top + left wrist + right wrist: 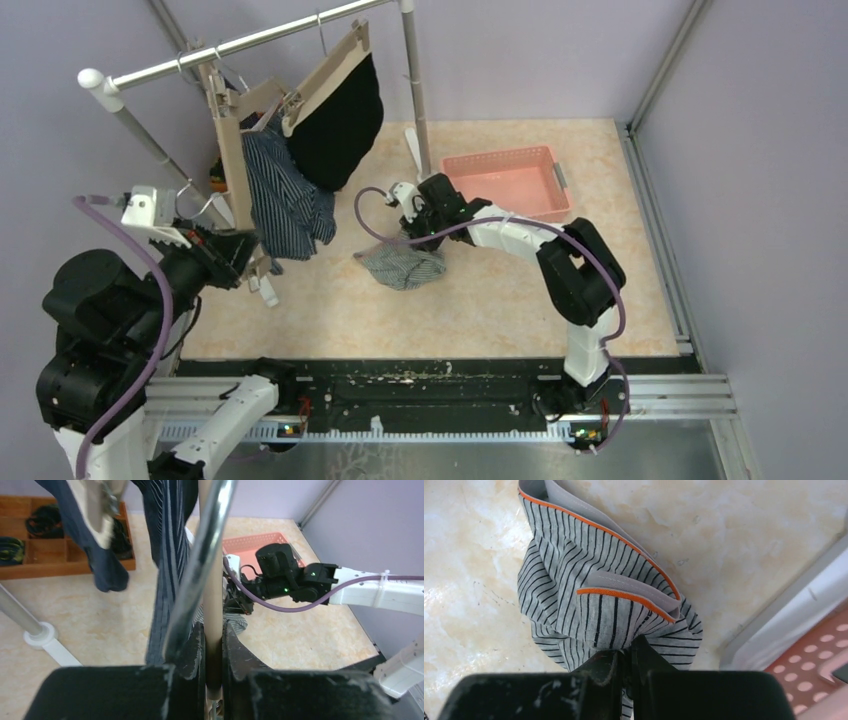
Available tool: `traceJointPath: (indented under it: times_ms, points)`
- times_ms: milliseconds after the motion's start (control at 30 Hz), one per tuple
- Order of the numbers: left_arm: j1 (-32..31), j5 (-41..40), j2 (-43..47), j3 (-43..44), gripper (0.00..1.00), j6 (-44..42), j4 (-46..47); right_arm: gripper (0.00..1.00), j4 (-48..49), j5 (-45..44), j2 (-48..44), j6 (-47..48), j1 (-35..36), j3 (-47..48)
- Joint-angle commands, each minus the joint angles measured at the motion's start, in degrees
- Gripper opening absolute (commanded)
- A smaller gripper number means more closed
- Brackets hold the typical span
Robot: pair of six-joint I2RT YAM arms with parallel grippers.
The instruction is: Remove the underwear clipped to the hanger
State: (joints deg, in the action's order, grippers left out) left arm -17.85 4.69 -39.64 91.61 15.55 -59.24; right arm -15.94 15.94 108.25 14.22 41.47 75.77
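A beige wooden hanger hangs from the rack with navy-striped underwear clipped to it. My left gripper is shut on another, bare hanger; in the left wrist view the jaws pinch the hanger's bar beside a chrome wire. Black underwear hangs on a third hanger behind. Grey striped underwear with an orange-edged waistband lies crumpled on the table. My right gripper is shut on its cloth, the right gripper pinching a fold at the near edge.
A pink basket stands on the table right behind the right arm, and its corner shows in the right wrist view. The rack's rail and posts stand at the back left. A wooden tray holds dark socks.
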Motion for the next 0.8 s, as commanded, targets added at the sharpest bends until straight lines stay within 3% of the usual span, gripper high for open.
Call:
traceJointPath:
  times_ms: [0, 233, 433, 600, 767]
  points:
    - [1.11, -2.29, 2.66, 4.76, 0.00, -5.08, 3.40, 0.00, 3.84, -2.88, -6.59, -1.38, 0.47, 3.06]
    - [3.91, -9.76, 4.63, 4.13, 0.00, -9.01, 4.74, 0.00, 8.50, -9.26, -22.77, -1.22, 0.46, 7.15]
    - [5.03, -14.04, 6.47, 1.73, 0.00, -10.86, 6.38, 0.00, 18.51, -20.22, -35.56, 1.47, 0.48, 3.63]
    - [5.07, -15.00, 7.08, 0.19, 0.00, -10.91, 6.99, 0.00, 27.07, -33.29, -37.68, 8.60, 0.49, -0.04]
    - [5.09, -17.04, 7.52, 0.34, 0.00, -10.13, 6.58, 0.00, 30.23, -41.55, -33.12, 16.38, -0.99, 0.61]
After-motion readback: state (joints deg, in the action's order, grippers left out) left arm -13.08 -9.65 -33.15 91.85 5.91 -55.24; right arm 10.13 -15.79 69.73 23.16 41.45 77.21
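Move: The right gripper already grips the loose grey-striped underwear on the table; the pink basket lies about 13 cm ahead and 19 cm to its right, a few centimetres lower, with the rack's right foot some 13 cm ahead and 4 cm right. The left gripper holds the empty hanger; the rail's left end is roughly 18 cm ahead, 12 cm left and 13 cm above, the hanging blue-striped garment about 15 cm ahead, 2 cm right and 8 cm lower. Keep the right fingers shut on the grey-striped underwear and whip it up off the table, about 40 cm, swinging right to the basket's side on the upper part and tipping the fingers from steeply down to nearly level. Meanwhile carry the still-gripped empty hanger some 7 cm left, slightly up and back, turning the left wrist about 20 degrees counter-clockwise. ##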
